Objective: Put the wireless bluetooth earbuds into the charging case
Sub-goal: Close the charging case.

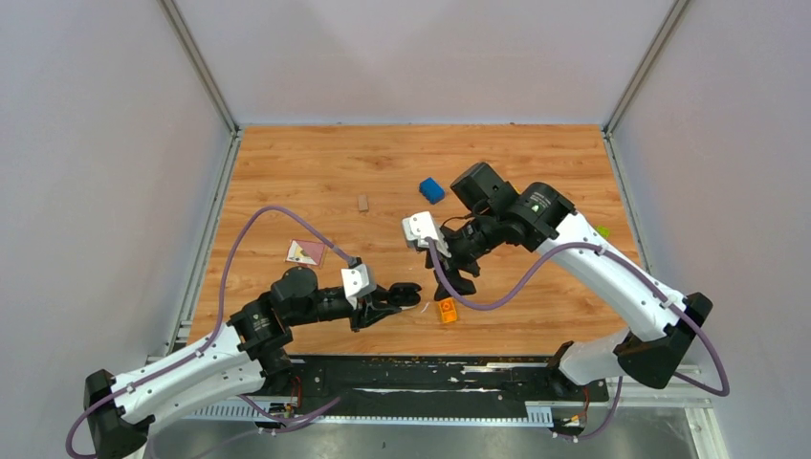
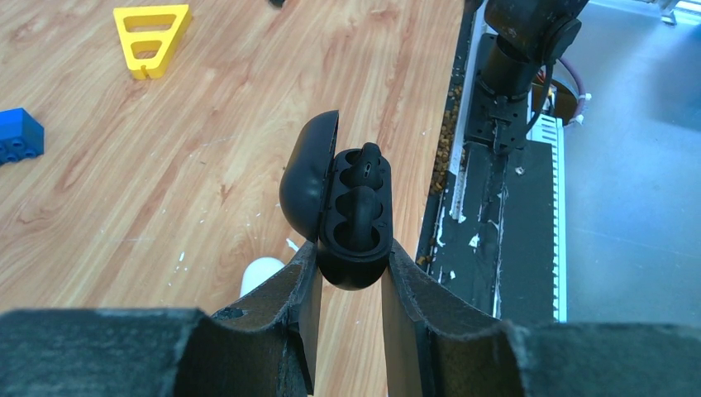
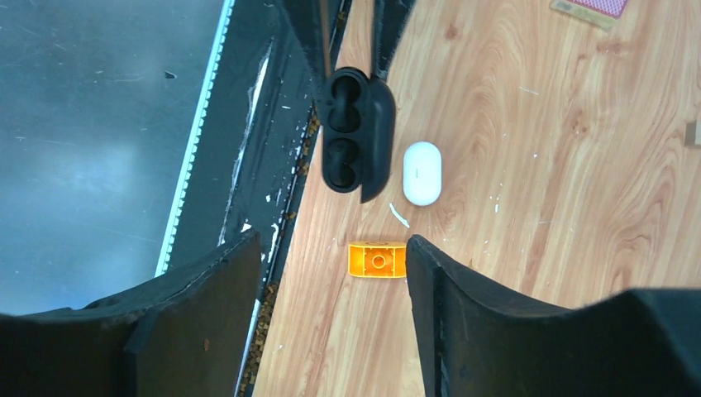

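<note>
My left gripper (image 2: 351, 266) is shut on the lower end of a black charging case (image 2: 351, 211), held with its lid swung open to the left. A black earbud (image 2: 369, 160) sits in the far socket. The near socket holds a dark curved shape that I cannot tell apart from the case. In the top view the left gripper (image 1: 405, 295) is near the table's front edge. My right gripper (image 1: 457, 281) hangs just right of it, jaws apart and empty. In the right wrist view the case (image 3: 355, 132) lies ahead of the open right gripper (image 3: 331, 256).
A white oval pebble-shaped thing (image 3: 422, 172) lies on the wood beside the case, an orange block (image 3: 378, 259) just to the right of it. A blue block (image 1: 431, 189), a yellow triangle (image 2: 152, 37), a card (image 1: 305, 251) and a small wooden piece (image 1: 362, 202) lie farther back. The black rail (image 1: 430, 375) borders the front.
</note>
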`<state>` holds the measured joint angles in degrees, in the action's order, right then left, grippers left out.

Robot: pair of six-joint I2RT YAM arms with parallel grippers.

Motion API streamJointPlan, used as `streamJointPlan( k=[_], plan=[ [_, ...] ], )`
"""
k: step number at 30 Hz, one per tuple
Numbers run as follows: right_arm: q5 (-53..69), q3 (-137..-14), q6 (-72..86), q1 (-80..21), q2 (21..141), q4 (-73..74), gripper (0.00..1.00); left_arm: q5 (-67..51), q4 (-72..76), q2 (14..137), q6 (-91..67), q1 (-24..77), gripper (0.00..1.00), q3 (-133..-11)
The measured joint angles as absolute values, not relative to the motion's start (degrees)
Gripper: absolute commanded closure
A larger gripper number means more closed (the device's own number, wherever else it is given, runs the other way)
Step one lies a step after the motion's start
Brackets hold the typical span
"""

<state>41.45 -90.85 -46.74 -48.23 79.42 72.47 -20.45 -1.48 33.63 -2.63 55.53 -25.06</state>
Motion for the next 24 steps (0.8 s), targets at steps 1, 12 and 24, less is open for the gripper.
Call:
streamJointPlan(
  k=[1, 12, 24],
  plan=[
    [41.1, -89.9, -46.3, -48.0, 79.5, 71.4, 0.32, -20.5, -1.5, 33.7, -2.6, 55.5, 1.0, -25.1],
    [44.4, -87.8, -43.5, -47.8, 85.6, 67.3, 0.01, -19.2, -1.4, 33.4, -3.6, 55.5, 1.0, -25.1],
    [48.1, -82.1, -45.5, -48.0, 79.8, 68.0, 0.01, -12.0, 1.4, 35.1, -9.1, 55.9, 1.0, -25.0]
  ],
)
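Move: The black charging case, lid still open, sits in the left fingers, its middle some 3 cm right of that hand point, 1 cm ahead and level with it. From the right hand it lies about 8 cm left, 1 cm back and 6 cm below. On the table some 26 cm below the right hand, the white case is about 10 cm left and 3 cm ahead, the orange block 1 cm right and 1 cm ahead. The charging case stays pinched in the left hand, which first holds still, then carries it about 2 cm forward while turning some 10 degrees counter-clockwise. The right hand dips about 3 cm, going left towards the case and slightly forward as its half-open fingers spread wide, then, staying low, draws back about 3 cm and a little right, its wrist tilting. ##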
